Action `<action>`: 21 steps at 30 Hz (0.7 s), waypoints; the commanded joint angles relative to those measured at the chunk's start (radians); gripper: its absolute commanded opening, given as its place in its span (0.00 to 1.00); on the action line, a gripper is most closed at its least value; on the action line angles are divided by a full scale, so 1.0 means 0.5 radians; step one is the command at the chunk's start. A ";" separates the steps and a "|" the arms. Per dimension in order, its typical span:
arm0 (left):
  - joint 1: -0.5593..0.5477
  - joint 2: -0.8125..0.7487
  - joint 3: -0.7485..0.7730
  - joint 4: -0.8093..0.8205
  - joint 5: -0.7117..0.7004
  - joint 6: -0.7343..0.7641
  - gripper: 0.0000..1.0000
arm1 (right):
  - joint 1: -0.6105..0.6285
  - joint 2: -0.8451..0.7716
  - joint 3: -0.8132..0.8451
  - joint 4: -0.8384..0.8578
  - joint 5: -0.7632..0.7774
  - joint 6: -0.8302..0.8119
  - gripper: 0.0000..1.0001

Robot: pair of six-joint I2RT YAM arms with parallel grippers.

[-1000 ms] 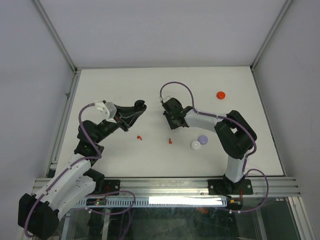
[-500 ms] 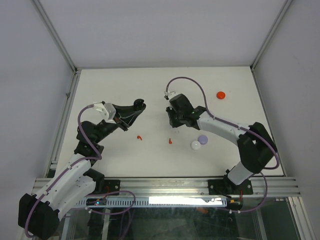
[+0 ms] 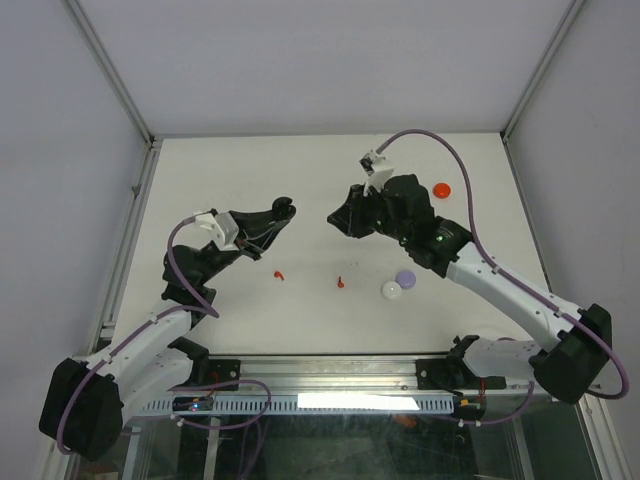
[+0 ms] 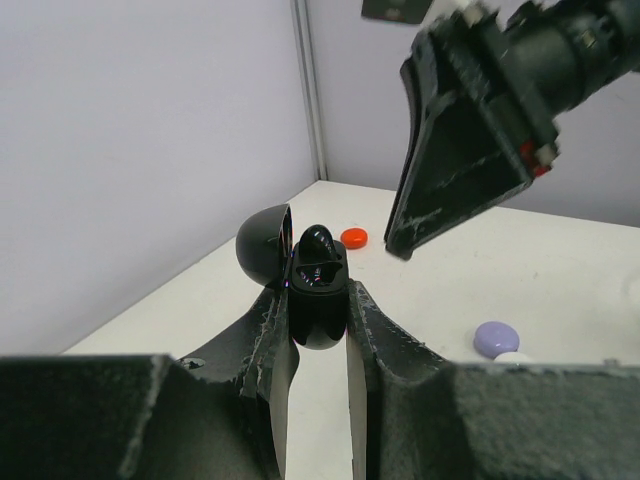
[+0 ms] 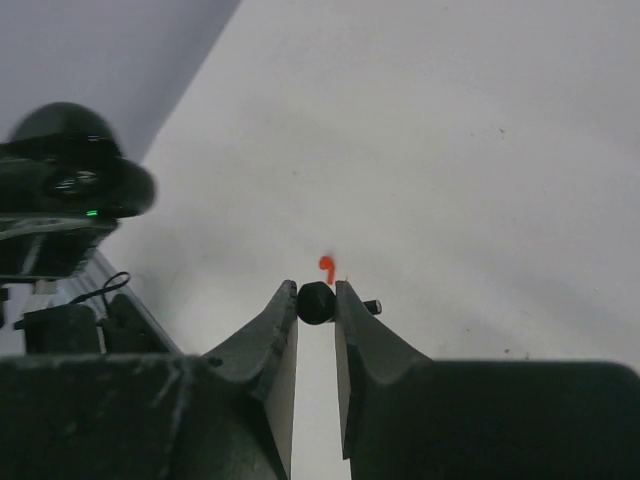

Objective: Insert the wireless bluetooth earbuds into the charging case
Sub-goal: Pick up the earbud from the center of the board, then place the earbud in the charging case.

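My left gripper (image 4: 318, 290) is shut on a black charging case (image 4: 318, 312), held above the table with its lid (image 4: 264, 246) swung open to the left. One black earbud (image 4: 318, 241) sits in the case. My right gripper (image 5: 316, 290) is shut on a second black earbud (image 5: 316, 303), whose stem (image 5: 369, 306) pokes out to the right. In the top view the right gripper (image 3: 337, 220) faces the left gripper (image 3: 283, 208) across a small gap. Two red earbuds (image 3: 279, 273) (image 3: 341, 282) lie on the table below them.
A lilac round case (image 3: 405, 277) and a white round case (image 3: 391, 290) lie side by side right of centre. A red round case (image 3: 441, 189) lies at the far right. Metal frame posts and grey walls bound the white table (image 3: 220, 170).
The right arm has risen off the table and stretched out, carrying the black earbud, and its jaws have closed a little. The left gripper with the case has hardly moved.
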 commanded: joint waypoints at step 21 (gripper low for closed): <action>0.018 0.372 0.077 0.856 0.439 0.109 0.00 | 0.159 -0.202 -0.169 1.223 -0.617 0.894 0.14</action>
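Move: The case I hold open-lidded in my left hand is my right hand's goal with the black earbud. It lies about 10 cm to the left of my right hand, level fore and aft and roughly 4 cm higher. Of two red pieces on the table some 24 cm below that hand, one is 2 cm back and 2 cm right, the other straight left about 13 cm. From my left hand, the earbud is about 10 cm right, 1 cm ahead, 4 cm lower. I keep the earbud pinched and carry my right hand on up about 13 cm, drawing back some 7 cm and going 4 cm left, so it climbs above the case's level. As it rises I swing its fingers up to about level and round to the left. My left hand keeps the case, shifts it about 2.5 cm right to meet the earbud, and tips its fingers up some 10 degrees while turning slightly clockwise. ##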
